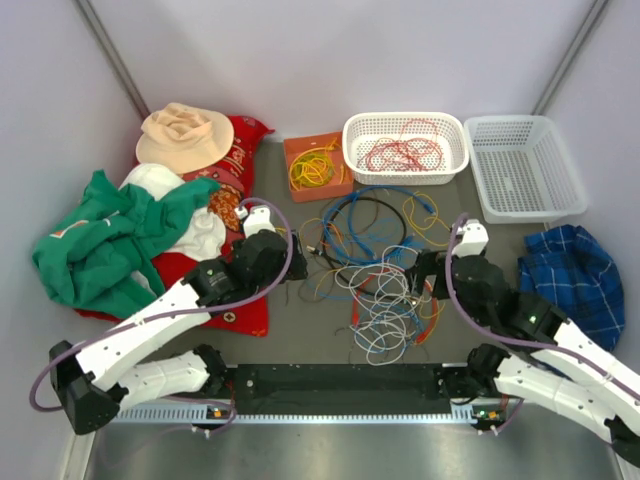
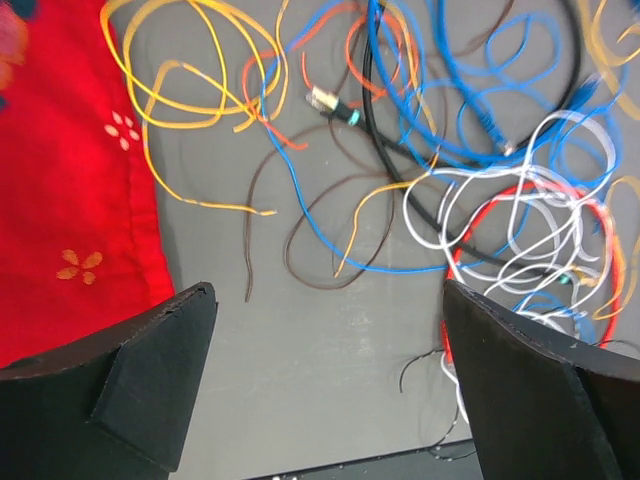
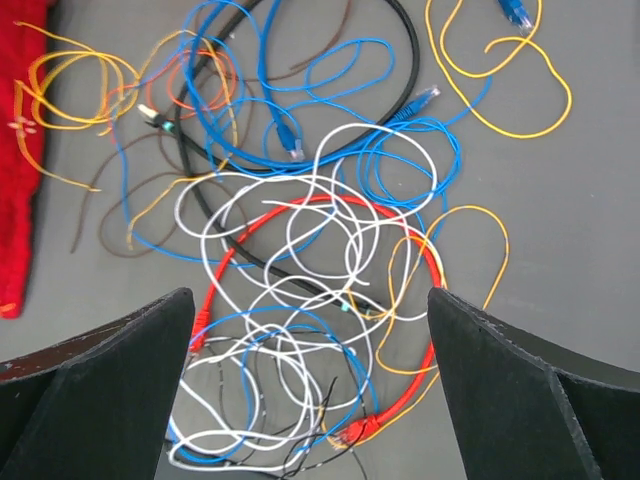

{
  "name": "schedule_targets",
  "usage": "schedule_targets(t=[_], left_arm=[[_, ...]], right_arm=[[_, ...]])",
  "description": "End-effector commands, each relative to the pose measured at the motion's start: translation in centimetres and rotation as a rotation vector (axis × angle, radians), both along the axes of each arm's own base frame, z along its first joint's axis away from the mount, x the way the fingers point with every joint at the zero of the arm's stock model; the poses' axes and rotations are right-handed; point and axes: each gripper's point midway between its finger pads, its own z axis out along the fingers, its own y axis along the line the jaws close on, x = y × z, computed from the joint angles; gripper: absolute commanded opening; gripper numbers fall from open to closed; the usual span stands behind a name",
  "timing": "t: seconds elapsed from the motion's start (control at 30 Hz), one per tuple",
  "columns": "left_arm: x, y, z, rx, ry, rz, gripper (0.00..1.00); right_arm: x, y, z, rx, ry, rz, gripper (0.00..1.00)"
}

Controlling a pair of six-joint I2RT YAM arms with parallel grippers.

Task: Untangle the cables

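The cables (image 1: 375, 270) lie in a loose tangle on the grey table between my two arms, in blue, white, red, yellow, black and brown. My left gripper (image 1: 298, 264) is open at the heap's left edge. In the left wrist view that gripper (image 2: 325, 300) hangs over bare table, with the cables (image 2: 500, 230) to its upper right. My right gripper (image 1: 425, 276) is open at the heap's right side. In the right wrist view it (image 3: 310, 300) hovers above white and blue loops (image 3: 300, 260) and a red cable's plug (image 3: 361, 428). Neither gripper holds anything.
A white basket (image 1: 457, 160) at the back holds red wires, beside an empty white basket (image 1: 530, 208). An orange box (image 1: 300, 145) contains yellow wire. A red cloth (image 1: 240, 150), a tan hat (image 1: 185, 135) and a green garment (image 1: 100, 240) lie left; a blue plaid cloth (image 1: 575, 260) lies right.
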Motion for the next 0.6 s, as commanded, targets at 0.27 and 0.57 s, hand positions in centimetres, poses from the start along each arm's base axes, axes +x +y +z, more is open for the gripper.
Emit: schedule_targets(t=[0.27, 0.57], left_arm=[[1.7, -5.2, -0.9, -0.051, -0.069, -0.21, 0.99], [2.6, -7.0, -0.7, -0.082, -0.141, -0.272, 0.99]], right_arm=[[2.9, 1.6, -6.7, -0.248, 0.146, -0.041, 0.99], [9.3, 3.8, -7.8, -0.213, 0.241, -0.088, 0.96]])
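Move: The white cable tangle's middle lies about 4 cm back and 7 cm left of my open right hand, some 19 cm below. At about that depth, the red cable's loop is 4 cm back and 4 left, the blue coil 15 ahead and 9 left. From my open left hand the tangle is roughly 18 cm to the right, 6 back and 18 down; the black cable's plug sits 7 cm ahead and 4 right, equally low. I sink my right hand about 11 cm towards the white tangle, adding some 5 cm forward mostly late in the drop, while its fingers tip down and its left side rolls under by about 20 degrees each. My left hand slides about 5 cm right towards the tangle, dipping first, then rising a little, and swings clockwise. Both grippers stay wide open, still clear of the cables. ##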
